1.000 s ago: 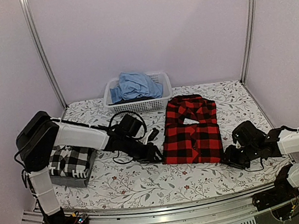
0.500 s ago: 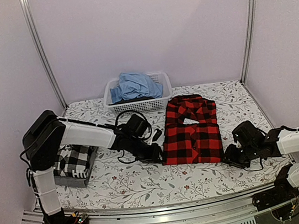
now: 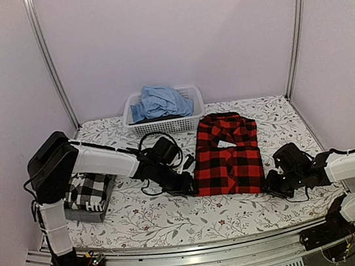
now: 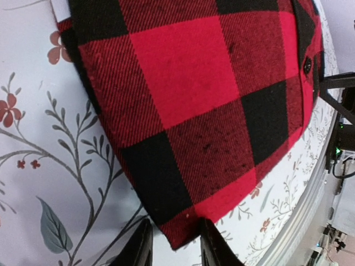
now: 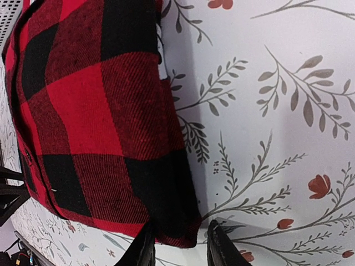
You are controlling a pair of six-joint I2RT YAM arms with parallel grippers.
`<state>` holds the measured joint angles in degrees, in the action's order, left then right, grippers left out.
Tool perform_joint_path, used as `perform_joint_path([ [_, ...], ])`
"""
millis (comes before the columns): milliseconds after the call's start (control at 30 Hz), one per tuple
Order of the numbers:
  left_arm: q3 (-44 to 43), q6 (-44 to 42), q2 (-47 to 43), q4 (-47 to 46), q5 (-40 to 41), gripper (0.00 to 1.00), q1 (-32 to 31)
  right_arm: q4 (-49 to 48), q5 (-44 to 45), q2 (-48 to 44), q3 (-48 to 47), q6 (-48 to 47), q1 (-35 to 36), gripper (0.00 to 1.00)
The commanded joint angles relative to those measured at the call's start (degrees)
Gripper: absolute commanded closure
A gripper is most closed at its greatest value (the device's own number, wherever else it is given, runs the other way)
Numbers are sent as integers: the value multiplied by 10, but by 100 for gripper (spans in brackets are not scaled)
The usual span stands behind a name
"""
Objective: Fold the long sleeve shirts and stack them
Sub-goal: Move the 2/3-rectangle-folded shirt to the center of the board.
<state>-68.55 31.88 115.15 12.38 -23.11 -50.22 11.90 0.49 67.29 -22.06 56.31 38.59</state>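
Note:
The red-and-black flannel shirt point(image 3: 226, 156) lies folded flat on the flowered table, right of centre. My left gripper point(image 3: 188, 186) is down at its near left corner. In the left wrist view that corner of the flannel point(image 4: 188, 83) pokes between the left gripper's point(image 4: 175, 249) open jaws, with a gap on each side. My right gripper point(image 3: 269, 186) is at the near right corner. In the right wrist view the flannel point(image 5: 94, 111) corner sits between the right gripper's point(image 5: 180, 246) jaws, which stand apart. A black-and-white check shirt point(image 3: 83, 189) lies folded on a dark grey one point(image 3: 83, 214) at the left.
A white basket point(image 3: 192, 121) holding blue cloth point(image 3: 160, 101) stands at the back centre. Metal frame posts point(image 3: 49, 65) rise at both back corners. The table's near edge rail point(image 3: 200, 245) runs just in front of both grippers.
The left gripper has come down a little, bringing its jaws around the flannel's corner. The right gripper edged left and its jaws narrowed around the other corner.

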Motion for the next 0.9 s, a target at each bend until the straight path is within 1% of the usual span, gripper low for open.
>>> perform_joint_path([
  [0, -7, 5, 17, 39, -1, 71, -14, -6, 1, 25, -7, -3, 2, 69],
  [267, -3, 20, 22, 25, -17, 80, -16, -15, 1, 31, -5, -5, 2, 75],
  [300, -2, 25, 22, 19, -24, 82, -16, -16, -17, 31, -5, -6, 1, 76],
  [400, -1, 36, 25, 4, -32, 93, -14, -24, -23, 30, -6, -7, 2, 83],
  [467, -6, 38, 26, 1, -30, 99, -13, -27, -23, 30, -8, -9, 2, 89],
  [500, -10, 36, 26, 3, -27, 100, -13, -27, -23, 31, -11, -12, 1, 93],
  [533, -13, 33, 23, 6, -24, 100, -13, -24, -23, 32, -15, -16, 2, 98],
  [567, -15, 30, 20, 10, -23, 100, -13, -19, -24, 32, -18, -17, 2, 100],
  [700, 2, 20, -15, 30, -20, 100, -16, 10, -30, 20, -21, -23, 15, 100],
  [867, 61, 17, -88, 44, -16, 100, -31, 70, -13, -34, -24, 7, 84, 100],
])
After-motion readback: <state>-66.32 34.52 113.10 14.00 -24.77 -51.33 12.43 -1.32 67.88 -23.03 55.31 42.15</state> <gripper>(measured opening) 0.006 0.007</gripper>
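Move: Between the left hand's slightly open fingers lies the near left corner of the 2/3-rectangle-folded shirt, about 1 cm back, 1 cm right and 1 cm below. The right hand straddles the near right corner, level with it, about 1 cm left and 1 cm below. From the left hand, the white basket stands some 30 cm ahead and 6 cm left, while the folded black-and-white shirt lies about 33 cm left and 4 cm farther out. Closing on the shirt's two near corners, both hands go from slightly open to fully shut and pinch the cloth low at the table. The left eases back about 1 cm as it shuts, tipping slightly; the right shifts about 1 cm left. At the end both start drawing the shirt back towards the base and slightly left, another 1 cm or so, with a slight lift. ##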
